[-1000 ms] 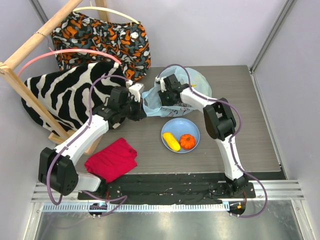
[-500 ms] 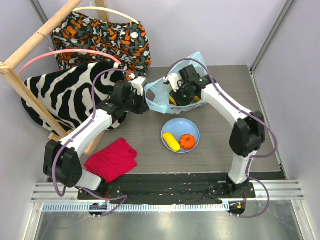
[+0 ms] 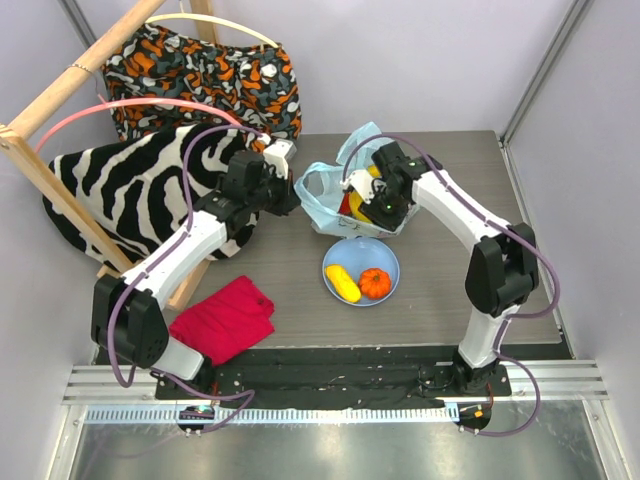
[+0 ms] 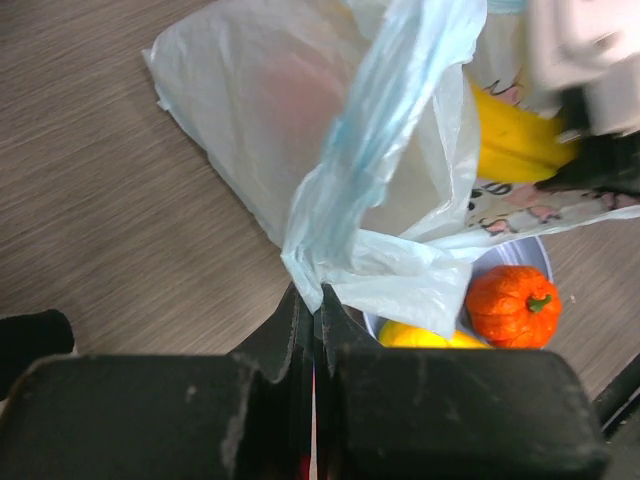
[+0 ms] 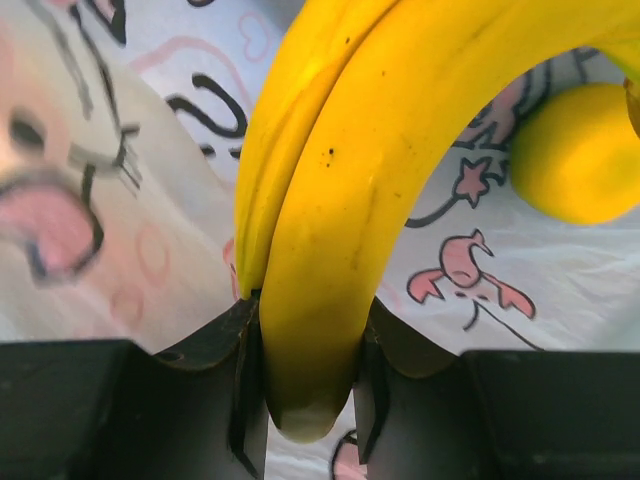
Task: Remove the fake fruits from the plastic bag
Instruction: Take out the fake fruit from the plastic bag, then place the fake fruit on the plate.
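The light-blue plastic bag (image 3: 330,190) hangs just behind the plate, pulled up by one handle. My left gripper (image 3: 292,194) (image 4: 316,292) is shut on that handle of the bag (image 4: 300,130). My right gripper (image 3: 360,205) (image 5: 305,390) is inside the bag's mouth, shut on the yellow banana bunch (image 5: 340,200) (image 4: 510,135). Another yellow fruit (image 5: 580,150) lies on the printed plastic beyond it. A reddish shape (image 4: 290,85) shows through the bag wall. On the round blue plate (image 3: 388,260) rest the ribbed orange fruit (image 3: 375,283) (image 4: 510,305) and the oblong yellow piece (image 3: 342,283) (image 4: 420,338).
A zebra-striped cloth bag (image 3: 140,190) and an orange-patterned one (image 3: 200,80) lean on a wooden frame (image 3: 60,110) at the left and back. A red cloth (image 3: 222,320) lies front left. Walls close in the right and rear sides.
My right gripper has moved right and nearer inside the bag, and the banana bunch now shows in it. My left gripper has drawn the handle toward the rear wall.
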`<state>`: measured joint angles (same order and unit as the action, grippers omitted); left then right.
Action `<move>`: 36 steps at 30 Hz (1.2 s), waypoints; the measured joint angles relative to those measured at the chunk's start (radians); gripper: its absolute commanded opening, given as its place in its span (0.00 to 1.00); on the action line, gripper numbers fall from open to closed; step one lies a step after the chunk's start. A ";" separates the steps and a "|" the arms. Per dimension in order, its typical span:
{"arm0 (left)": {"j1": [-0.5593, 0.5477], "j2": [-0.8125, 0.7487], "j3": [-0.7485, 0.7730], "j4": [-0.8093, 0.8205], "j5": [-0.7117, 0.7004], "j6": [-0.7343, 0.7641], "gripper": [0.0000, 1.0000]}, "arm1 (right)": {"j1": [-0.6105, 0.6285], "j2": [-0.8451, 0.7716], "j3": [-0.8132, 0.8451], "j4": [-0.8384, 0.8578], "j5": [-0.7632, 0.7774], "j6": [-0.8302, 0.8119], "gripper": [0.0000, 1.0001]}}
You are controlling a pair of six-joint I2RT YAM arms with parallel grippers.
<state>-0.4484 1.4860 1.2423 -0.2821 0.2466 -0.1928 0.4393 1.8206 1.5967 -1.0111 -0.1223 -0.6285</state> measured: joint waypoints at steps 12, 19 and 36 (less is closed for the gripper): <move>0.035 0.133 0.068 -0.010 -0.019 0.017 0.00 | 0.167 -0.449 -0.029 -0.023 -0.182 -0.275 0.16; 0.048 0.197 0.188 -0.013 -0.008 0.013 0.00 | 0.268 -0.491 -0.246 -0.029 -0.172 -0.499 0.16; 0.075 0.168 0.146 -0.014 0.019 0.014 0.00 | 0.176 -0.158 -0.253 0.031 -0.046 -0.679 0.15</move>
<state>-0.3733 1.6543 1.3880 -0.2966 0.2661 -0.1791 0.6151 1.6630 1.3441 -0.9798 -0.1680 -1.3071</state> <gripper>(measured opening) 0.011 0.357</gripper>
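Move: The plate lies about 13 cm back and 6 cm to the left of the right hand, which already holds the bananas in the bag's mouth, some 11 cm above it. From that hand the pumpkin is roughly 16 cm back and 3 cm left, the yellow squash 16 cm back and 10 cm left, and the red fruit in the bag 2 cm ahead and 8 cm left. From the left hand, gripping the bag's handle, the plate is about 15 cm back, 16 cm right and 20 cm down. Right hand lifts held bananas 15 cm, swings back turning counter-clockwise, sinks towards plate; left draws bag handle forward. ##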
